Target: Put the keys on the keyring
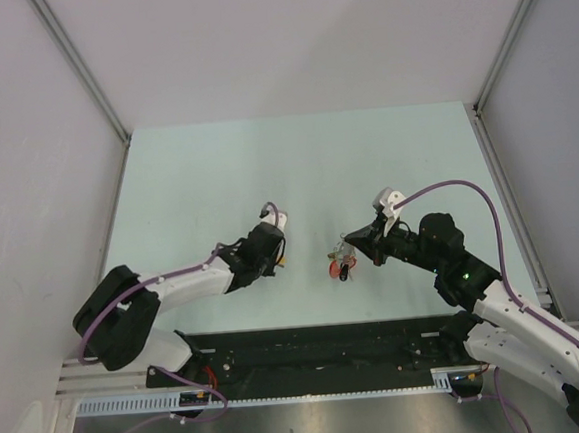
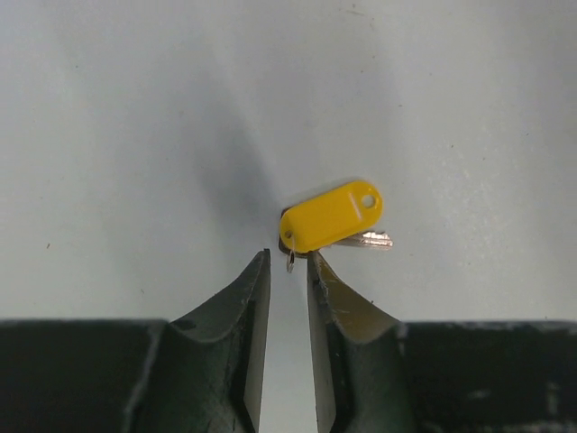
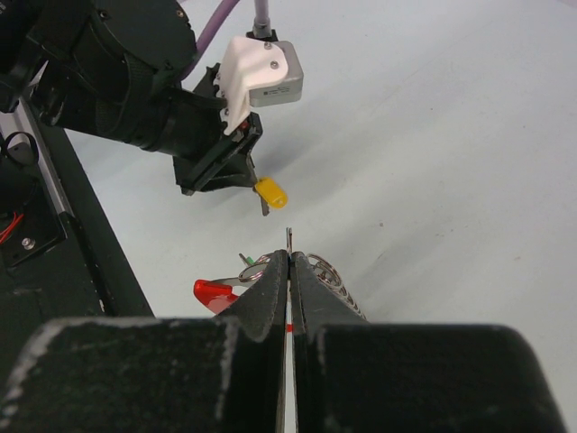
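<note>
A key with a yellow plastic head (image 2: 334, 216) lies on the table, its metal blade (image 2: 371, 239) pointing right. My left gripper (image 2: 288, 259) stands open by a narrow gap, its tips on either side of the small wire loop at the head's near end. From above, this key (image 1: 285, 261) sits at the left gripper (image 1: 276, 254). My right gripper (image 3: 289, 254) is shut on the thin metal keyring (image 3: 288, 238). A red piece (image 3: 212, 293), a green bit (image 3: 245, 262) and metal coils (image 3: 329, 275) hang beside the fingers. In the top view the right gripper (image 1: 352, 244) holds this cluster (image 1: 339, 268) to the right of the yellow key.
The pale green table (image 1: 296, 166) is walled on three sides. A black rail (image 1: 320, 344) runs along the near edge by the arm bases. The left arm's wrist and white camera block (image 3: 261, 72) fill the upper left of the right wrist view.
</note>
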You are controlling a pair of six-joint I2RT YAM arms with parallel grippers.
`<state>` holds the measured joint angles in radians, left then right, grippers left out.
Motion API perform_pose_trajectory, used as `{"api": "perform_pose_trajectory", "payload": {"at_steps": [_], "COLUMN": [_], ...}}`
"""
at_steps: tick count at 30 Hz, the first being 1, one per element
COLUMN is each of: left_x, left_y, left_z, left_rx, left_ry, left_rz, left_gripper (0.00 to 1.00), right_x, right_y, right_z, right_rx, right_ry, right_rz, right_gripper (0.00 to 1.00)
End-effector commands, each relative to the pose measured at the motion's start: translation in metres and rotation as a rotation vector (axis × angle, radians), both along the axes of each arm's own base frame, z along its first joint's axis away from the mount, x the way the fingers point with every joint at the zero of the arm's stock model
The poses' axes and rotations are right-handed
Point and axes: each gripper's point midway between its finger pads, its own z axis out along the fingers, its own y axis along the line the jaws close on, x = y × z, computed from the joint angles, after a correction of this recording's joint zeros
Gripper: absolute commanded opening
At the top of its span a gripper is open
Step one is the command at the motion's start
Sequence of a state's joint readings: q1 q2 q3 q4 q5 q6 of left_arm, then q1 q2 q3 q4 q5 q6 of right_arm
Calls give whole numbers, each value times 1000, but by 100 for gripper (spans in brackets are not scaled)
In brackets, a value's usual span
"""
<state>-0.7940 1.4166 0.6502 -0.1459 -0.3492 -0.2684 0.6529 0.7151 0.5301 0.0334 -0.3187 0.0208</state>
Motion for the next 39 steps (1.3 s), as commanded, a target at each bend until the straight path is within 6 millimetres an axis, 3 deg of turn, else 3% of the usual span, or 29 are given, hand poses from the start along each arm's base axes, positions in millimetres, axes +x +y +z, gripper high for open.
{"api": "perform_pose_trajectory", "payload": {"at_steps": [1, 16, 28, 35, 39], "left_x": [15, 7, 9, 7, 10], "left_y": [-13, -5, -10, -11, -16], "left_z": [13, 3, 0, 1, 25], "left_rx": [13, 73, 75, 69, 13], "left_ry": [-44, 4, 12, 18, -31], "left_rz": [-9, 15, 3, -1, -14], "left_gripper": [27, 26, 20, 7, 0], "right_x": [3, 3, 3, 3, 3], "right_y": [2, 3, 2, 2, 2], "right_z": [29, 28, 27, 27, 27], "right_rx": [44, 42, 40, 38, 40], "right_ry": [-87, -85, -82, -82, -82], "right_rz": [-2, 1, -2, -2, -3], "right_gripper": [0, 0, 0, 0, 0]}}
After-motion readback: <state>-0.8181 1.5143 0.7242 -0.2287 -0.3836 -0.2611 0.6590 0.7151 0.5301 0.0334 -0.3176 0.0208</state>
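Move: The key with the yellow tag lies just off the left fingertips, its middle about 1 cm ahead, 2 cm to the right and 2 cm below, with the tag's small ring nearly between the pads. The keyring held by the right hand hangs roughly 5 cm back, 16 cm to the right and 16 cm above the left hand; its red tag is about 6 cm back, 15 cm right and 12 cm up. From the right hand, the yellow-tagged key lies some 7 cm ahead, 14 cm left and 20 cm below. Bring the left gripper down a little over 1 cm onto the small ring at the near end of the yellow tag, after a 1 cm shift to the right and back again, rolling the hand's left side up about 5 degrees. Then close the slightly open fingers until they are all but shut, pinching that ring. Keep the right hand still, holding the keyring. ##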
